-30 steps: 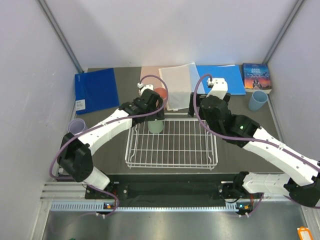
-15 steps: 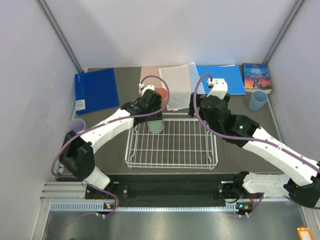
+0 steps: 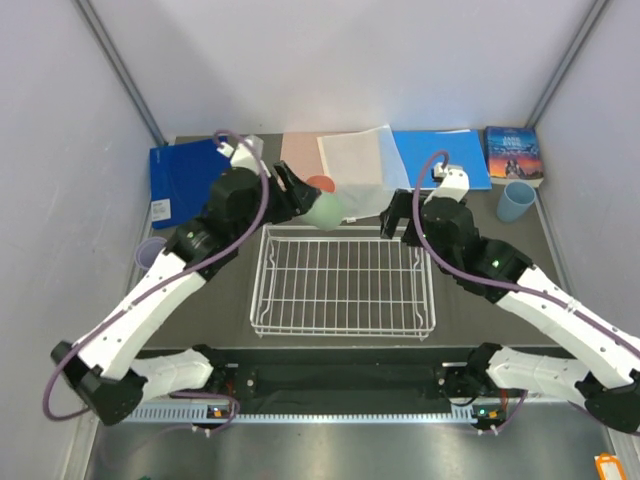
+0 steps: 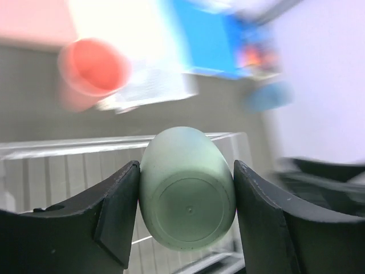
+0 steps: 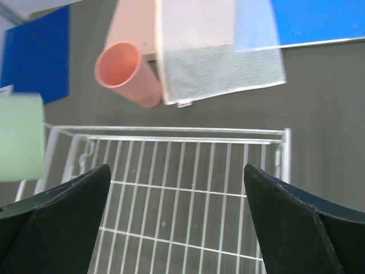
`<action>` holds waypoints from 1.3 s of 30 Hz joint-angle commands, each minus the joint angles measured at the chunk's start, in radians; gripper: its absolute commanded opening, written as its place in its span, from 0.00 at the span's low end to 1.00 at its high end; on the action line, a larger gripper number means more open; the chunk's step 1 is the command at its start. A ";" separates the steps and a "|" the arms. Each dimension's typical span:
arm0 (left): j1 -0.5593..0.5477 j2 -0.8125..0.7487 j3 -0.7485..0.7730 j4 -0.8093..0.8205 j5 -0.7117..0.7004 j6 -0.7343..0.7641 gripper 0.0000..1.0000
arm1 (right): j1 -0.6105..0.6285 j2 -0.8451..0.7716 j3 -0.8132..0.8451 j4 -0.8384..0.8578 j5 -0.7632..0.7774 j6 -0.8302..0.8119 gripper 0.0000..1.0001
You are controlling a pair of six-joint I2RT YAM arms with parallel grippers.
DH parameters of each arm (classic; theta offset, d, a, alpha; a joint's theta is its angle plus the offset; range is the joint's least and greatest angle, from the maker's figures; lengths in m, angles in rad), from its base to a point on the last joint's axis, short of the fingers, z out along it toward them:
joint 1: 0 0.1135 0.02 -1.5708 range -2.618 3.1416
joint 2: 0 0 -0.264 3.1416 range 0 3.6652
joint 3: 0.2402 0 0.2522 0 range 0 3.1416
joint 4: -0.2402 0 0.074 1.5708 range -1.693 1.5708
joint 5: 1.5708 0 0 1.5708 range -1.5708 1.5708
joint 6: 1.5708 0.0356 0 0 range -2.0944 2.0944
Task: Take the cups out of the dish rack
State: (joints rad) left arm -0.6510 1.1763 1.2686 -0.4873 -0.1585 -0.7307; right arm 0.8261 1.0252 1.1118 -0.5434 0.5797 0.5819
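My left gripper (image 3: 318,208) is shut on the pale green cup (image 3: 325,211), which hangs tilted above the far edge of the white wire dish rack (image 3: 343,332). In the left wrist view the cup's base (image 4: 188,197) faces the camera, pinched between both fingers (image 4: 117,200). No cup stands in the rack. A salmon pink cup (image 3: 319,184) stands just behind it. There is a light blue cup (image 3: 516,201) at the far right and a lavender cup (image 3: 152,252) at the left edge. My right gripper (image 3: 400,222) is open over the rack's far right corner (image 5: 283,134), holding nothing.
Blue folders (image 3: 193,180) (image 3: 440,158), a translucent mesh pouch (image 3: 355,172) and a pink sheet (image 3: 300,155) lie behind the rack. A book (image 3: 512,154) sits at the back right. Grey walls close in both sides.
My left gripper closed on the green cup, lifted it out of the rack and tilted it, while the arm swung up and left. The right arm shifted slightly.
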 commanded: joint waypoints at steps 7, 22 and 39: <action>0.037 -0.063 -0.267 0.740 0.513 -0.354 0.00 | -0.012 -0.250 -0.182 0.400 -0.362 0.071 0.94; 0.037 -0.043 -0.334 0.894 0.542 -0.463 0.00 | -0.012 -0.277 -0.230 0.474 -0.458 0.134 0.89; 0.031 0.031 -0.345 0.969 0.668 -0.536 0.00 | -0.015 -0.157 -0.202 0.568 -0.572 0.110 0.11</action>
State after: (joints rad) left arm -0.6022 1.2102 0.9142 0.4244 0.4297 -1.2636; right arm 0.8200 0.8497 0.8646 -0.0040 0.0238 0.7223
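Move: The left hand already holds the green cup by its base. The open right gripper, where the cup is to be passed, is about 22 cm to its right, roughly level with it and at nearly the same height. From the right hand the green cup is some 20 cm to the left and 2 cm ahead. Below the left hand, the coral cup stands about 15 cm ahead, 2 cm right and 24 cm down; the rack's middle is 2 cm back, 7 cm right and 25 cm down. Keeping its grip on the green cup's base, the left hand carries it about 9 cm right over the rack, rising some 5 cm and easing back, while the wrist rolls its left side down by around 40 degrees and swings clockwise to present the mouth to the other gripper. The right hand first draws back and up, then pushes on left towards the cup, some 8 cm left in all, rolling its left side up and turning counter-clockwise about 30 degrees each, and at the end closes its wide-open fingers over the rim wall, one finger inside the mouth. ##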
